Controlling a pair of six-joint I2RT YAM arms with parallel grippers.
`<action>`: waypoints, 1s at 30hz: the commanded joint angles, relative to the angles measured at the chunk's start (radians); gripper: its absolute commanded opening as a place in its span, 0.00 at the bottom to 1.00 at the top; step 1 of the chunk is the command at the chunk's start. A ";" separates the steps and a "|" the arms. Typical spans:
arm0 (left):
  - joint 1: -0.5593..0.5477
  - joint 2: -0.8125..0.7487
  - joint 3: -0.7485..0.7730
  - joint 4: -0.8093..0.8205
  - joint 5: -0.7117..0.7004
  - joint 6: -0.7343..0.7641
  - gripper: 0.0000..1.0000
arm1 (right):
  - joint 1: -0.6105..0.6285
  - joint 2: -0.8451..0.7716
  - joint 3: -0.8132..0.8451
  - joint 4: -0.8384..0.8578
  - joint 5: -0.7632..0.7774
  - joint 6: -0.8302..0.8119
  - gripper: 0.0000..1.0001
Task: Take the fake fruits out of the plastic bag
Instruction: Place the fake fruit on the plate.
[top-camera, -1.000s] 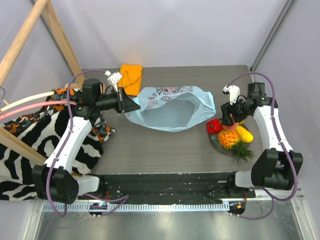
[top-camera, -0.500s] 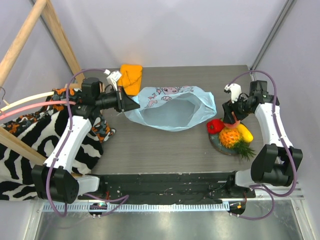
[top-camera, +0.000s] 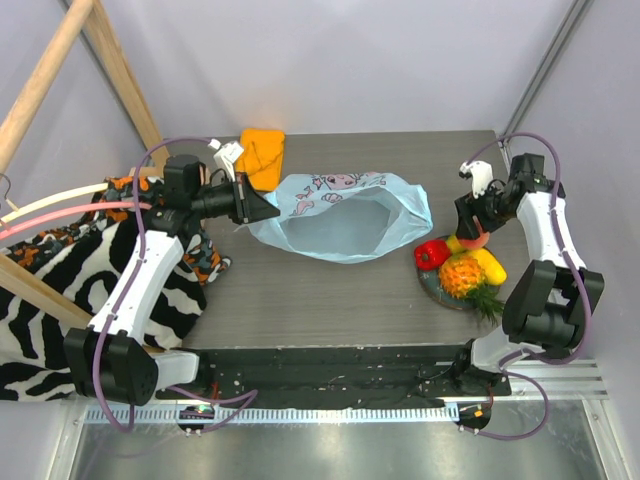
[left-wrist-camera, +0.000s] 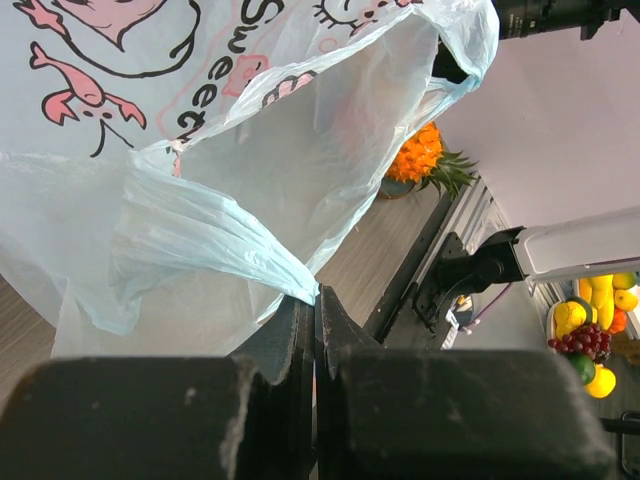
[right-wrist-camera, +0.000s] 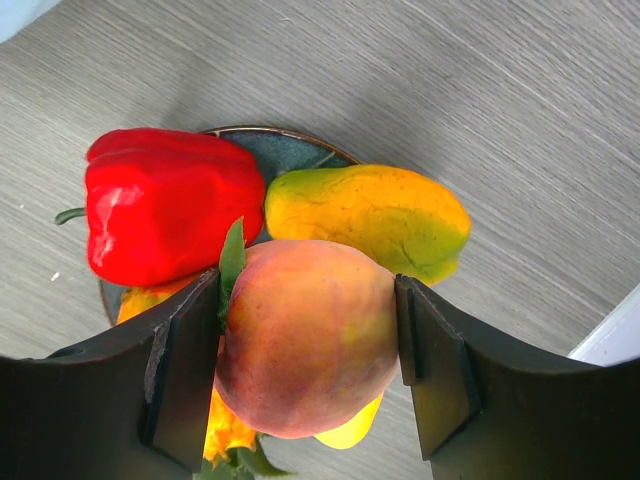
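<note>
The light-blue plastic bag (top-camera: 340, 220) lies open in the middle of the table, its printed film filling the left wrist view (left-wrist-camera: 250, 150). My left gripper (top-camera: 270, 208) is shut on its left edge, a twist of film pinched between the tips (left-wrist-camera: 316, 300). My right gripper (top-camera: 474, 238) is shut on a peach-coloured fruit (right-wrist-camera: 305, 335), holding it just above a dark plate (right-wrist-camera: 290, 150). On the plate lie a red fruit (right-wrist-camera: 170, 200), a yellow-green piece (right-wrist-camera: 370, 215) and the pineapple (top-camera: 458, 275). The bag's inside looks empty from above.
A folded orange cloth (top-camera: 262, 155) lies at the back, behind the bag. A zebra-striped cloth (top-camera: 60, 270) hangs off the table's left side under the left arm. Wooden beams (top-camera: 110, 60) cross the back left corner. The plate (top-camera: 432, 285) sits near the right edge.
The right arm has shifted slightly right and back, carrying the peach-coloured fruit with it over the plate. The left gripper and bag have not moved.
</note>
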 joint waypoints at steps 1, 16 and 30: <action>0.010 -0.009 0.025 0.016 0.005 0.010 0.00 | -0.002 0.007 -0.030 0.051 -0.014 -0.030 0.41; 0.014 0.027 0.014 0.065 0.021 -0.026 0.00 | -0.002 -0.105 -0.132 0.007 -0.023 -0.047 0.96; 0.015 0.045 0.018 0.115 0.021 -0.060 0.00 | -0.008 -0.141 0.221 0.088 0.111 0.290 1.00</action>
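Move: The peach, already pinched in the right fingers, is bound for the plate, whose middle lies about 4 cm back, 1 cm left and some 10 cm below. The red pepper sits level with the hand and about 7 cm left, the mango 3 cm ahead and 1 cm right, the pineapple 6 cm back, 1 cm left, all 6 to 8 cm lower. From the left hand, the plate is roughly 42 cm right, level fore and aft, 24 cm down. The peach, still in the right hand's grip, is lowered about 2 cm onto the fruit pile and eased some 3 cm back towards the plate's middle; the fingers open wide late in that backward stretch and let go of it. The empty hand then lifts quickly, about 7 cm, going forward and slightly right, clear of the peach. The left hand keeps its pinch on the bag. ##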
